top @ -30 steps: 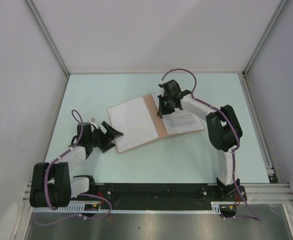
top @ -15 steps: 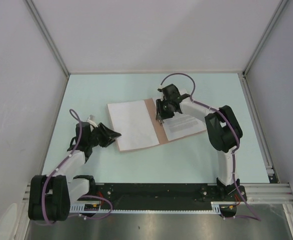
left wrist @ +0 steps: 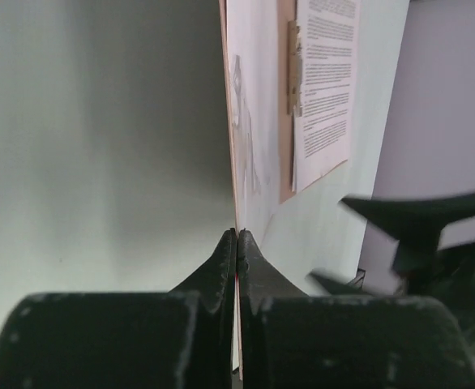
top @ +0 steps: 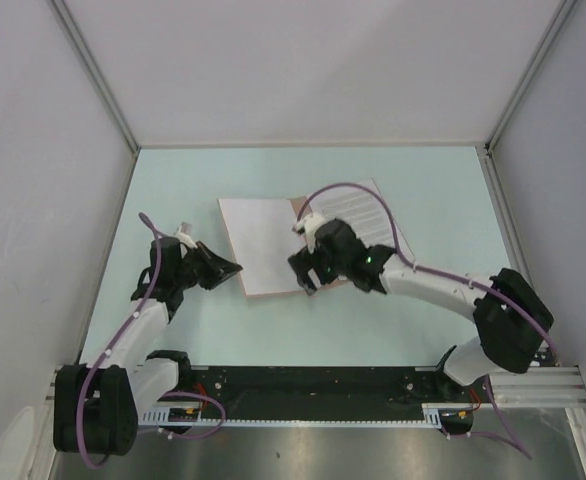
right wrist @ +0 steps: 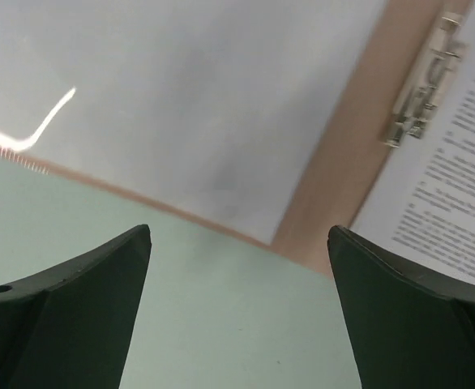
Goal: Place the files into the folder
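Observation:
The folder (top: 296, 208) lies open on the table, its salmon-brown spine showing between two files. A blank white sheet (top: 263, 245) covers its left half and a printed sheet (top: 358, 205) its right half. My left gripper (top: 231, 268) is at the folder's near left corner, shut on the thin edge of the cover (left wrist: 224, 121) together with the white sheet (left wrist: 254, 121). My right gripper (top: 303, 272) hovers open over the folder's near edge by the spine, nothing between its fingers (right wrist: 132, 251). A metal clip (right wrist: 420, 81) sits on the brown strip (right wrist: 359, 162) beside the printed sheet (right wrist: 456, 194).
The pale green table (top: 393, 320) is fenced by grey walls at the back and both sides. The right arm reaches in low from the right, its purple cable (top: 358, 190) arching over the printed sheet. A black rail (top: 303, 385) runs along the near edge.
My left gripper has closed on the folder's near left edge. My right gripper has opened and drawn back from the spine's middle to the near edge, the right arm swinging outward.

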`<state>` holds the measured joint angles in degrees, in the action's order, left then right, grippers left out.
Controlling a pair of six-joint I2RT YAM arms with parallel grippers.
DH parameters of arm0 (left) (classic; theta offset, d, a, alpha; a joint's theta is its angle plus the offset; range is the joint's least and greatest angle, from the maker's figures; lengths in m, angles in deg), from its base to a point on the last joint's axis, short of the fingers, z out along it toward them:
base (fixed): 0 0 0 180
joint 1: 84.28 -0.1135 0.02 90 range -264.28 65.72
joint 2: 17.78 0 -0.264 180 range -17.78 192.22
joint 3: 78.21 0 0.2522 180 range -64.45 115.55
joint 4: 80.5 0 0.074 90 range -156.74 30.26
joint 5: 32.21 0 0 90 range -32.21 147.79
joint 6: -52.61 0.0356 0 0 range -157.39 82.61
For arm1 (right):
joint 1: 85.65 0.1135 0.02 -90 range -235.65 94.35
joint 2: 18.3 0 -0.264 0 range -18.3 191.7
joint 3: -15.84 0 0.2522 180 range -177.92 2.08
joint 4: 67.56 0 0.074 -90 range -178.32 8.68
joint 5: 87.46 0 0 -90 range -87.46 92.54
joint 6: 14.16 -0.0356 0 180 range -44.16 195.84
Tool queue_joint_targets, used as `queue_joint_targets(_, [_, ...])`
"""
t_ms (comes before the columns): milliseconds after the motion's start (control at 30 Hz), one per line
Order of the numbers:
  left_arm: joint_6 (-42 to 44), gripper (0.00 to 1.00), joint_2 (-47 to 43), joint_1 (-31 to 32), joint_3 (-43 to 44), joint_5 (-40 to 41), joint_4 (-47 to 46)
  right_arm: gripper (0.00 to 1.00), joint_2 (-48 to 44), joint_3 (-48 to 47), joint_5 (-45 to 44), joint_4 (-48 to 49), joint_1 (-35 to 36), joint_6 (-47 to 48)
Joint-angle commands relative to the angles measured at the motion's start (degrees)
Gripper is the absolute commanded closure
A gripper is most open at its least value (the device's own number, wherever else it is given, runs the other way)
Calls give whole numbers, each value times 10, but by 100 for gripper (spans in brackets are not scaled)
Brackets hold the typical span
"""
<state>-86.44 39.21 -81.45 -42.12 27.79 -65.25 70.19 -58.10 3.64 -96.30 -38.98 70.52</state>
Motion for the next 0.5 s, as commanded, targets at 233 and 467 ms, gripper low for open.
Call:
queue_joint_targets(233, [-10,100,-30,11,105,6,132,0,-38,157,-300,307,232,226])
queue_joint_targets(467, [-32,100,-55,21,120,13,148,7,35,147,-349,460,278,247])
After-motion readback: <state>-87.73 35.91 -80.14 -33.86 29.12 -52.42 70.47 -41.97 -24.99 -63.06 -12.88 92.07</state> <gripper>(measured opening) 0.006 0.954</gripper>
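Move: The left hand already pinches the outer edge of the folder's left cover; the printed page on the right half, where this cover will fold, lies some 36 cm to its right, 14 cm ahead and 6 cm below. For the right hand, the cover's near left corner is about 18 cm to the left, 2 cm back and 5 cm below, with the metal clip roughly 13 cm ahead, 2 cm right and 6 cm down. The left hand keeps its shut pinch on the cover's outer edge and lifts it about 3.5 cm, nearly all early on, then holds it there. The empty right hand, fingers staying wide open, swings back about 7 cm off the spine and dips some 3 cm, then sweeps left about 5 cm while rising again, towards the cover's near left corner, its fingertips tipping up some 35 degrees and turning left. ##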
